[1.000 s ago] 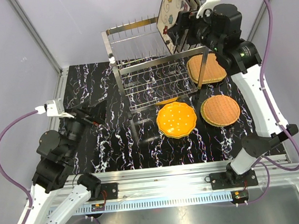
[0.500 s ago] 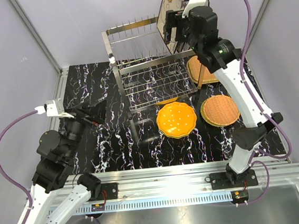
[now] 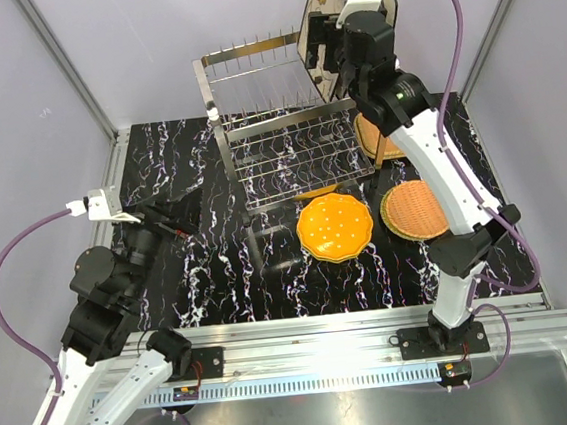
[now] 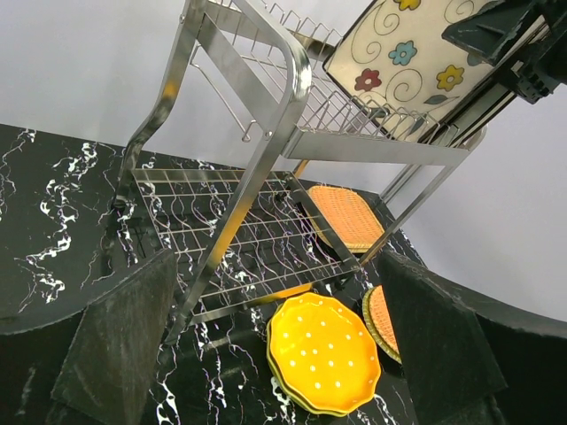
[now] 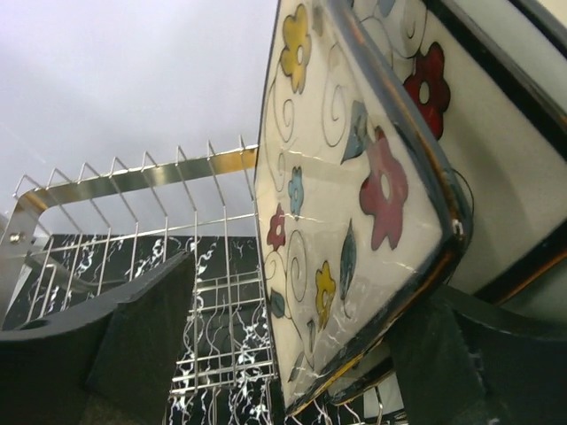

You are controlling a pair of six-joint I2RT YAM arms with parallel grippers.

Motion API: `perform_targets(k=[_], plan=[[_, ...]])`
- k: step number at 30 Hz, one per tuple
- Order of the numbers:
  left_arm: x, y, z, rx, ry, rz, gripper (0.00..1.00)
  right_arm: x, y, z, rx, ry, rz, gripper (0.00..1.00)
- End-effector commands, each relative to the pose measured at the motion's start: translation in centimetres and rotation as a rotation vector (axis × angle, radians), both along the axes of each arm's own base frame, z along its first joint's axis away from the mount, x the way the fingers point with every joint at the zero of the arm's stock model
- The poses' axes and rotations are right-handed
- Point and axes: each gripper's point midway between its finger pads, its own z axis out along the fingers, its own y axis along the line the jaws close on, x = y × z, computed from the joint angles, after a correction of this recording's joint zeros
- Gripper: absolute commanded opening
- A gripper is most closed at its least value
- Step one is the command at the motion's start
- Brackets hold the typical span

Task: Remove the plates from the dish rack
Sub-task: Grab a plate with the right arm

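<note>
The dish rack (image 3: 276,133) stands mid-table, its steel wires also in the left wrist view (image 4: 266,150). At least three square cream plates (image 3: 321,3) lean upright at its upper right end. My right gripper (image 3: 322,53) is open around the front plate's lower corner (image 5: 354,221), with the left finger (image 5: 146,332) well apart from its face. The others stand behind. On the table lie an orange scalloped plate (image 3: 335,227) on a yellow-green one, and tan woven plates (image 3: 417,210). My left gripper (image 3: 169,218) hangs open and empty at the left.
The rack's lower tier (image 4: 257,239) holds nothing that I can see. Another tan woven plate (image 3: 382,135) lies behind the right arm. Grey walls and a metal frame post (image 3: 69,67) close in the black marbled table (image 3: 200,281).
My right arm shifted a little, turning its gripper at the flowered plates' lower corner at the rack's right end. The plates and the left arm have not moved.
</note>
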Motion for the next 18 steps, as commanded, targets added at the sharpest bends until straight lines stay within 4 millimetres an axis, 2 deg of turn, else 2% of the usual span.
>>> perform_targets(k=[1,9,10,13,18], plan=[[0.4,0.3,1.2,-0.010,-0.042,0.023,0.99,1.6,-2.8,0.1,-0.005,-0.024,-0.154,0.87],[0.4,0.3,1.2,-0.009,-0.043,0.026,0.99,2.8,-2.5,-1.1,0.009,-0.013,-0.181,0.58],[0.4,0.3,1.3,-0.009,-0.044,0.026,0.99,2.9,-2.5,-1.2,0.009,-0.013,-0.183,0.52],[0.4,0.4,1.4,-0.011,-0.046,0.028,0.99,3.2,-2.5,-1.3,0.023,-0.013,-0.194,0.43],[0.4,0.4,1.2,-0.008,-0.043,0.030,0.99,3.3,-2.4,-1.5,0.052,-0.010,-0.203,0.33]])
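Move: The front flowered plate stands on edge in the rack's upper tier, its near edge already between the right hand's open fingers, its middle about 9 cm ahead, 2 cm right and level. A second flowered plate is some 5 cm to the right of it, at like depth and height. The empty slots lie roughly 15 cm left of the hand, 6 cm ahead and 10 cm below. From the left hand, the front plate is about 35 cm ahead, 31 cm right, 10 cm up. The right hand slips some 4 cm forward, down and right, turning clockwise, fingers closing around the front plate's edge. ##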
